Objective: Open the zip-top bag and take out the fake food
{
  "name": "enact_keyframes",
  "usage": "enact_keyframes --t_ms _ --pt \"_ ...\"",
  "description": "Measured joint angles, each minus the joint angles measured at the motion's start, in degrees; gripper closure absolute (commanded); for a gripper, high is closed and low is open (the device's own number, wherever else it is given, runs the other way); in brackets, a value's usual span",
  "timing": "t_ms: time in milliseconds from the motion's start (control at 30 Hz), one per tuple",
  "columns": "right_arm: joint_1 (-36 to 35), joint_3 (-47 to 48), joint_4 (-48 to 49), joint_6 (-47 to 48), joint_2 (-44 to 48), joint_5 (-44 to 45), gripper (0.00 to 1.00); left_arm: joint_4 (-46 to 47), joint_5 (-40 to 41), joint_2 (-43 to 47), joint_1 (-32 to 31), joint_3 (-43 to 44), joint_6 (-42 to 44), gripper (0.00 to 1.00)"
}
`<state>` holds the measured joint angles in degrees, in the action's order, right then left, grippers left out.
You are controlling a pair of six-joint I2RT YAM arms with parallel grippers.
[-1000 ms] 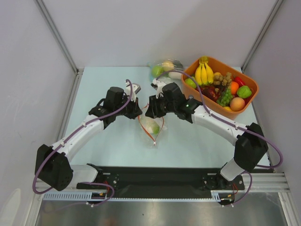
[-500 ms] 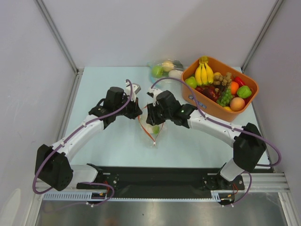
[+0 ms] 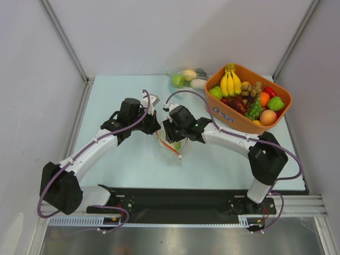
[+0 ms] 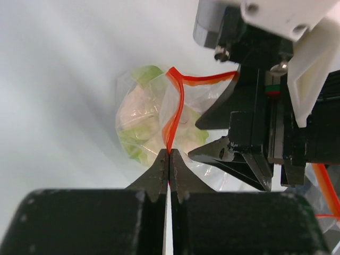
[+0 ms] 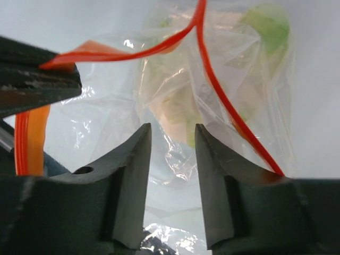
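Note:
The zip-top bag (image 3: 174, 146) lies mid-table, clear and crinkly, with its orange-red zip strip (image 4: 174, 114) parted at the mouth. A white-and-green cauliflower piece (image 4: 139, 119) of the fake food shows inside it, also in the right wrist view (image 5: 186, 101). My left gripper (image 4: 169, 154) is shut on one lip of the strip. My right gripper (image 5: 172, 133) is open, its fingers straddling the clear plastic at the bag's mouth, close beside the left gripper (image 3: 155, 126). From above, the right gripper (image 3: 171, 134) hangs over the bag.
An orange basket (image 3: 239, 121) at the back right holds a yellow banana bunch (image 3: 230, 82) and other toy fruit. A second clear bag (image 3: 187, 78) with a green apple lies at the back, left of the basket.
My right gripper has moved left and down over the bag's mouth, towards the left gripper. The bag has bunched up a little beneath it. The left arm has held still.

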<state>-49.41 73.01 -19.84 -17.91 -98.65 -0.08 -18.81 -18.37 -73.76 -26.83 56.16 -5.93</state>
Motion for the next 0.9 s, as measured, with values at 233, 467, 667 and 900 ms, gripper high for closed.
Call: enact_keyframes --t_ms 233,467,667,900 --pt "0.0 1.9 0.1 0.2 -1.6 4.0 0.24 0.0 0.0 -0.1 0.0 0.0 0.0 1.0" --pt "0.7 2.3 0.8 0.6 -4.1 5.0 0.21 -0.3 0.0 -0.2 0.0 0.0 0.0 0.99" --pt "1.9 2.1 3.5 0.6 -6.2 4.1 0.12 -0.7 0.0 -0.6 0.0 0.0 0.0 1.0" --pt "3.9 -1.0 10.0 0.4 -7.2 -1.2 0.05 -1.0 0.0 -1.1 0.0 0.0 0.0 1.0"
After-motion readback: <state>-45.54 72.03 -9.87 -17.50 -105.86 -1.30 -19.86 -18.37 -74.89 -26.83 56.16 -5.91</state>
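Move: The fake food still in the zip-top bag lies about 4 cm ahead of the right hand, 1 cm to its left and some 8 cm below. The left gripper, pinching the orange rim, is roughly 5 cm left of the right hand, 2 cm ahead and 5 cm higher; the rim's near corner hangs about 6 cm back, 4 cm right and 5 cm down from the right hand. From the left hand the food is about 6 cm right, 2 cm ahead and 14 cm below. The right hand pushes forward about 4 cm, then also sinks about 4 cm towards the fake food, its tips going in past the orange rim into the bag's mouth, while its fingers spread from less than half open to nearly wide and the wrist hardly turns. The left hand keeps its pinch on the rim and holds the mouth up, easing down only about 1 cm near the end. ##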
